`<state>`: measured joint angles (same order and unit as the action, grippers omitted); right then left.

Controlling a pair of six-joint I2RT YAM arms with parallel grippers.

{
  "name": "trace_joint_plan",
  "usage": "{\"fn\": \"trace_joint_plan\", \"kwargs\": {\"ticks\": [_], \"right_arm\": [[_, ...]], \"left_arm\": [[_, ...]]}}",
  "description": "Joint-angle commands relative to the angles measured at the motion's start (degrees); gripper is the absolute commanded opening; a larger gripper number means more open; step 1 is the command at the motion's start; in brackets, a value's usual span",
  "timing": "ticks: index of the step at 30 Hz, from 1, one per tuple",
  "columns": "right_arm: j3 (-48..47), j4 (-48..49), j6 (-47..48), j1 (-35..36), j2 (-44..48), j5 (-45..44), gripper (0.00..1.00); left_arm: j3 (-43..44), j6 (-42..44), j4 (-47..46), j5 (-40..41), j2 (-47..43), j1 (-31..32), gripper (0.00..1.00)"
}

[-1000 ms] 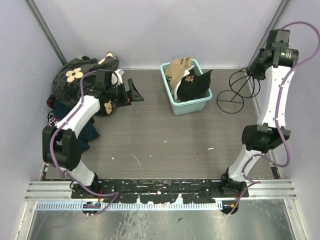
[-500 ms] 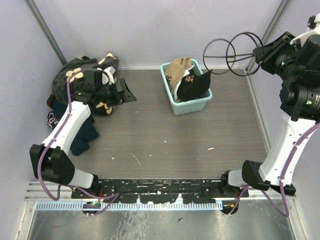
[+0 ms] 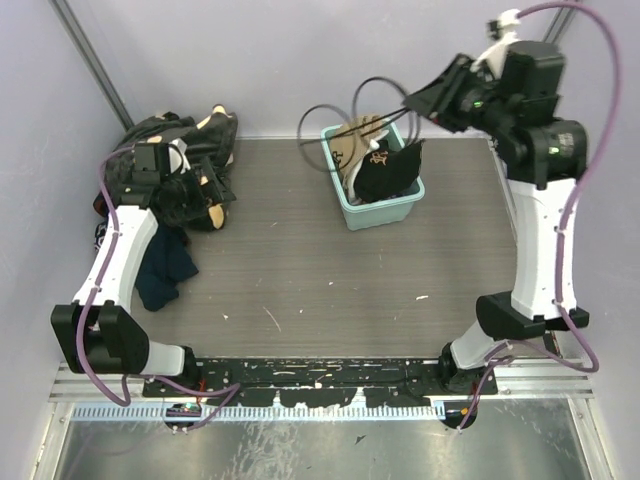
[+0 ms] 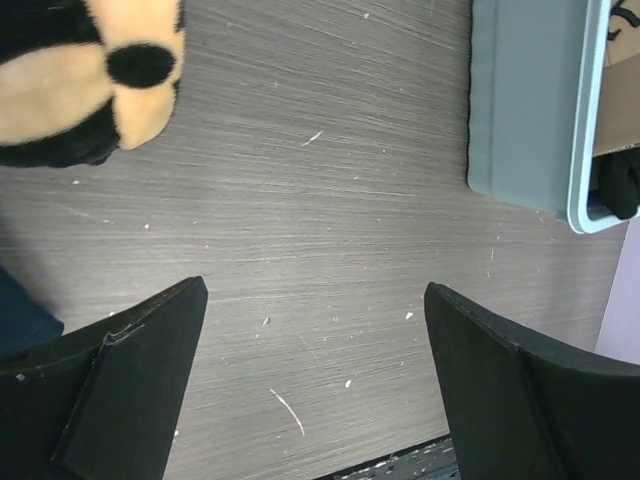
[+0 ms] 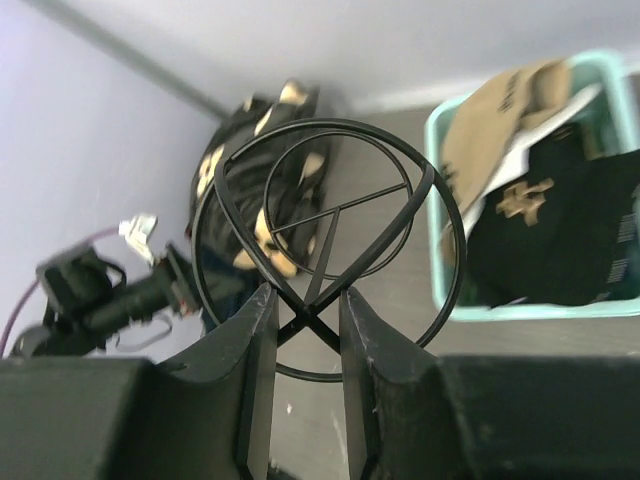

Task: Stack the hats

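Two hats lie in a teal bin (image 3: 385, 212) at the back centre: a tan cap (image 3: 352, 140) and a black cap (image 3: 385, 170) with a gold logo. A white edge (image 5: 522, 150) shows between them. My right gripper (image 3: 428, 100) is raised at the back right, shut on a black wire stand (image 3: 340, 125) that hangs in the air over the bin's left side. The right wrist view shows the fingers (image 5: 248, 365) clamped at the crossing of the stand's wires (image 5: 308, 322). Beside the fabric pile at the left, my left gripper (image 3: 197, 190) stands open and holds nothing.
A black fabric with tan flower shapes (image 3: 165, 140) is heaped in the back left corner, with dark navy clothing (image 3: 165, 270) in front of it. The left wrist view shows the fabric's tan flower (image 4: 90, 70) and the bin's wall (image 4: 525, 100) above bare table.
My right arm has lifted the wire stand from the table at the back right and swung it left, over the bin. The left gripper has drawn back left toward the fabric pile.
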<state>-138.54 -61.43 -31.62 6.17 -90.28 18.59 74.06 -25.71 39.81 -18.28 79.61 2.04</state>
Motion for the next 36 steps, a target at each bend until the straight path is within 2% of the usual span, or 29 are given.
{"fn": "trace_joint_plan", "kwargs": {"ticks": [1,7,10,15,20,23,24,26,30,36], "right_arm": [[-3.26,1.2,-0.48,11.89,-1.64,-2.93,0.01],[-10.75,-11.34,1.43,23.18,-9.98,-11.89,0.01],[-11.33,-16.01,2.83,27.25,-12.92,-15.68,0.01],[-11.21,-19.41,4.54,30.46,-15.93,-19.53,0.01],[-8.29,-18.72,3.28,33.56,-15.89,-18.81,0.01],[-1.59,-16.24,2.7,37.41,-14.12,-19.86,0.01],[1.26,-14.67,2.56,37.95,-13.12,-19.69,0.01],[5.72,-12.03,2.51,38.73,-11.57,-19.56,0.01],[10.86,-9.16,2.8,39.78,-10.35,-20.38,0.01],[20.29,-1.37,3.08,41.82,-7.33,-23.97,0.01]], "left_arm": [[2.17,-0.77,3.0,1.08,-2.38,-2.44,0.98],[2.84,-1.26,6.26,2.7,-3.39,-4.75,0.98],[2.31,-1.8,6.93,2.73,-4.04,-6.22,0.98],[1.96,-2.52,6.52,1.07,-4.96,-6.65,0.98],[0.98,-9.25,-0.75,2.28,-9.57,-6.61,0.98],[-3.84,-13.59,-9.01,2.73,-14.14,-6.66,0.98],[-4.21,-11.36,-10.2,-0.6,-14.78,-6.82,0.98],[-3.41,-5.95,-10.44,-9.35,-13.36,-6.8,0.98],[-1.58,-4.67,-6.09,-8.99,-11.33,-6.79,0.98],[-1.97,-5.48,-5.34,-9.78,-10.45,-6.79,0.98]]}}
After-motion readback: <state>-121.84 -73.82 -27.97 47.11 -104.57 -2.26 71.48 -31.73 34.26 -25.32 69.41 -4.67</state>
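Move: Near the middle of the table lies the bare spot the black wire stand, already held in the right fingers, is being taken to: about 19 cm to the right hand's left, 8 cm back and 50 cm below. The bin lies some 13 cm ahead, 4 cm left and 45 cm below the right hand; its black hat is 10 cm ahead, 1 cm left, 40 cm below. From the left hand, the spot is about 18 cm right, 9 cm back, 21 cm down. Swinging the held wire stand left, clear of the bin's near side, the right hand first travels mostly sideways, then mostly down towards the bare mid-table, about 24 cm lower and 19 cm left in all, easing back 8 cm. Its wrist tips the fingers steeply down, grip kept. The open left hand drifts left, then lifts about 8 cm and sinks slightly, touching nothing. ##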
